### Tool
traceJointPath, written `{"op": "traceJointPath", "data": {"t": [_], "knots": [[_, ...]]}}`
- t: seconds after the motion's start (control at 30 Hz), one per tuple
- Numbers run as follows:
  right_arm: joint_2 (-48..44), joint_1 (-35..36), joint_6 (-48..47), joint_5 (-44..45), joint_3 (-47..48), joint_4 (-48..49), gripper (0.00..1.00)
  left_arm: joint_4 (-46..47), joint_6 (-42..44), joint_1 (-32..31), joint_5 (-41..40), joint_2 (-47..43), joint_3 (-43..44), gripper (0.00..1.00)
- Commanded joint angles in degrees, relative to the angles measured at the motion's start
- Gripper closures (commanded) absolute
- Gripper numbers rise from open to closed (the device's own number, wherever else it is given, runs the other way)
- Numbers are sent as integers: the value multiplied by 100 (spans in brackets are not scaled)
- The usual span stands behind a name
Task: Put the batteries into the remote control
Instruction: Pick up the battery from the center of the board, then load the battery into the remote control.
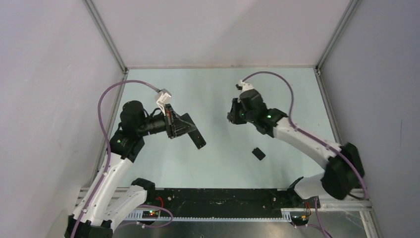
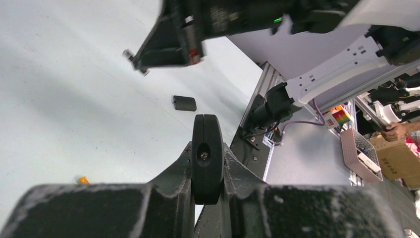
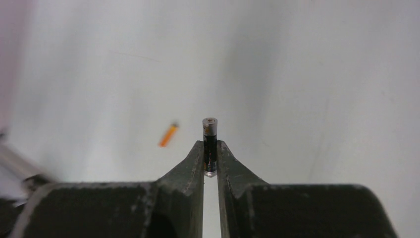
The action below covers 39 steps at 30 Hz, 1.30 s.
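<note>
My left gripper (image 1: 184, 127) is shut on the remote control (image 1: 197, 138), a slim black bar held above the table and pointing toward the middle. In the left wrist view the remote (image 2: 207, 163) shows end-on between the fingers. My right gripper (image 1: 236, 117) is shut on the dark battery (image 3: 210, 141), whose pale tip sticks out past the fingertips. The orange battery (image 3: 169, 135) lies loose on the table, left of the right gripper's jaws; it also shows in the left wrist view (image 2: 82, 180). I do not see it in the top view.
A small black squarish cover piece (image 1: 258, 153) lies on the table near the right arm, also in the left wrist view (image 2: 184, 103). The right arm (image 2: 198, 29) hangs above the table ahead of the left gripper. Grey walls enclose the table.
</note>
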Motion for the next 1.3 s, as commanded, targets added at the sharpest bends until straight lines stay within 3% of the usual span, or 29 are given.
{"op": "traceJointPath", "data": {"t": [0.0, 0.17, 0.3, 0.4, 0.67, 0.87, 1.1, 1.27], "knots": [[-977, -178, -68, -1565, -254, 681, 85, 91, 16, 13, -61, 156, 303, 100], [-1886, -451, 116, -3839, -670, 1547, 83, 89, -68, 18, -231, 268, 420, 100], [-2272, -371, 152, -4612, -854, 1994, 84, 90, -75, 14, -189, 438, 517, 100], [-2615, -221, 75, -4721, -949, 2238, 84, 83, -184, 7, -108, 551, 584, 100], [-2957, 260, -396, -4045, -954, 2135, 83, 85, -522, -75, -57, 775, 750, 100], [-2987, 948, -511, -2424, -954, 2132, 84, 159, -1023, -376, -482, 914, 815, 100], [-2979, 1980, -1428, -1356, -960, 2318, 84, 1069, -1295, -560, -554, 794, 611, 100], [-3007, 2263, -1784, -813, -960, 2379, 84, 1332, -1530, -555, -516, 820, 564, 100]]}}
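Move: The remote control, gripped by the left hand, has its middle about 14 cm back, 10 cm to the left of and 13 cm above the right hand, which already holds the black battery. The orange battery lies 4 cm back and 10 cm left, the battery cover 7 cm back and 11 cm right, both on the table some 15 cm below. From the left hand, the black battery is about 13 cm ahead, 12 cm right and 14 cm down. Still pinching the black battery, the right hand sweeps up and back, some 18 cm each way, towards the remote's open battery slot, then edges about 3 cm farther left at that height. Its wrist turns counter-clockwise and lifts until the fingers point left, nearly level. The left hand keeps its grip on the remote, easing forward and right, then up at the end, about 3 cm each. ##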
